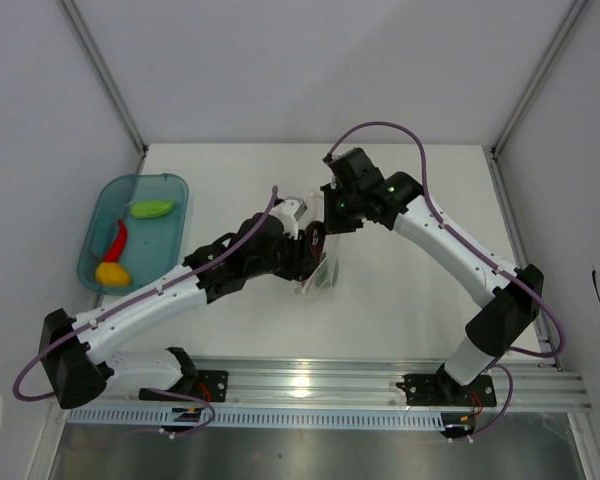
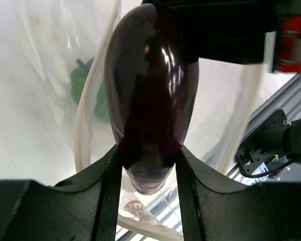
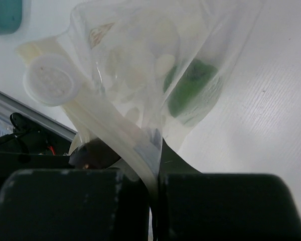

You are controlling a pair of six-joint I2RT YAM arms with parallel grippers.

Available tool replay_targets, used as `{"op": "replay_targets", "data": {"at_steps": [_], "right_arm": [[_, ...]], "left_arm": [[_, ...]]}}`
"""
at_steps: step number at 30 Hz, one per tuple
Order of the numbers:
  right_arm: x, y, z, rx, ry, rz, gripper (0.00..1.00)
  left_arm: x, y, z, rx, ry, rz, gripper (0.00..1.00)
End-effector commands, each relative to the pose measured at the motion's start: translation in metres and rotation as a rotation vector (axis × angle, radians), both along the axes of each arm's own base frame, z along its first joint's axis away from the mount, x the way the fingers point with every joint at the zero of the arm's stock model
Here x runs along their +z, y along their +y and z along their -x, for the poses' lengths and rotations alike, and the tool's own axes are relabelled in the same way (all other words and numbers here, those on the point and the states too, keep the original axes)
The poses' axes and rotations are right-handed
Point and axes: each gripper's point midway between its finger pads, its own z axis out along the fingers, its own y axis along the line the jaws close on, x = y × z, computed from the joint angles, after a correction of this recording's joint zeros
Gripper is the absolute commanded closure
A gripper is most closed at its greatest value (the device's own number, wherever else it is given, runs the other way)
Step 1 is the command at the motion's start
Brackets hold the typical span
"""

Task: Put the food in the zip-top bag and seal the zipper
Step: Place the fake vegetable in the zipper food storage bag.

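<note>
My left gripper (image 2: pixel 149 160) is shut on the glossy purple eggplant (image 2: pixel 150 100), holding it by its narrow end at the mouth of the clear zip-top bag (image 2: pixel 50 50). A green vegetable (image 2: pixel 85 85) lies inside the bag. In the top view the bag (image 1: pixel 323 262) stands at mid-table between both grippers. My right gripper (image 3: pixel 155 175) is shut on the bag's mouth edge, pinching the zipper (image 3: pixel 105 125) strip. The green vegetable (image 3: pixel 193 90) shows through the plastic. Another green vegetable (image 1: pixel 152 209), the red chili (image 1: pixel 118 238) and the yellow pepper (image 1: pixel 112 273) lie in the tray.
A teal translucent tray (image 1: pixel 100 200) sits at the table's left edge. An aluminium rail (image 1: pixel 380 375) with both arm bases runs along the near edge. Grey walls close in the table at the back and sides.
</note>
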Motion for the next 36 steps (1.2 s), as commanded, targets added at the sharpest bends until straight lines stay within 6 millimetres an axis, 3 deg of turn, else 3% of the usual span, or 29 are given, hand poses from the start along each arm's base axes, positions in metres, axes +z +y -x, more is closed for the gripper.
{"op": "replay_targets", "data": {"at_steps": [1, 3, 4, 6, 7, 12, 15, 18, 22, 24, 31, 33, 34, 36], "right_arm": [[0.021, 0.008, -0.008, -0.002, -0.049, -0.047, 1.00], [0.022, 0.007, -0.007, -0.002, -0.049, -0.047, 1.00], [0.022, 0.007, -0.007, 0.000, -0.049, -0.047, 1.00], [0.020, 0.006, -0.006, -0.001, -0.047, -0.041, 1.00], [0.020, 0.006, -0.006, 0.000, -0.045, -0.038, 1.00], [0.017, 0.005, -0.005, 0.004, -0.042, -0.034, 1.00], [0.016, 0.004, -0.005, 0.006, -0.046, -0.026, 1.00], [0.013, -0.002, -0.005, -0.005, -0.049, -0.009, 1.00], [0.004, -0.013, -0.008, -0.021, -0.039, 0.005, 1.00], [0.000, -0.016, -0.007, -0.018, -0.034, 0.014, 1.00], [-0.009, -0.021, -0.009, -0.003, -0.027, 0.033, 1.00], [-0.013, -0.022, -0.008, 0.000, -0.020, 0.038, 1.00], [-0.014, -0.022, -0.008, 0.004, -0.019, 0.039, 1.00], [-0.017, -0.024, -0.007, 0.008, -0.012, 0.041, 1.00]], "left_arm": [[-0.008, -0.003, 0.008, 0.010, 0.100, -0.039, 0.78], [-0.004, 0.002, 0.001, 0.057, 0.069, -0.032, 0.66], [-0.005, 0.005, 0.000, 0.073, 0.062, -0.031, 0.40], [0.013, 0.009, -0.006, 0.095, 0.000, -0.004, 0.08], [0.022, 0.011, -0.008, 0.096, -0.034, 0.003, 0.01], [0.068, 0.040, -0.031, 0.236, -0.207, -0.005, 0.01], [0.084, 0.065, -0.041, 0.368, -0.258, -0.015, 0.01], [0.085, 0.088, -0.045, 0.450, -0.255, 0.001, 0.01], [0.062, 0.115, -0.054, 0.502, -0.134, 0.051, 0.00], [0.048, 0.140, -0.066, 0.586, -0.097, 0.050, 0.01], [0.029, 0.225, -0.106, 1.002, -0.108, -0.082, 0.00], [0.015, 0.238, -0.117, 1.092, -0.050, -0.086, 0.01], [0.023, 0.253, -0.126, 1.156, -0.041, -0.059, 0.01], [0.005, 0.267, -0.139, 1.228, 0.006, -0.110, 0.00]]}}
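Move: Just right of the left gripper, the zip-top bag's middle lies some 4 cm to the right, 4 cm ahead and 8 cm below; the eggplant is already held at its mouth. The green pepper inside is about 5 cm right, 3 cm ahead and 14 cm down, and the right gripper about 5 cm right and 8 cm ahead, slightly higher. From the right hand, the bag's middle is roughly 2 cm left, 3 cm back and 9 cm below. Dipping slightly into the bag's mouth, the left hand opens its fingers wide and lets go of the eggplant, then lifts out about 9 cm and swings some 24 cm left and 12 cm forward towards the teal bin, sinking again while turning about 60 degrees counter-clockwise. The right hand keeps its pinch on the rim, late easing down nearly 3 cm and right 2 cm. ##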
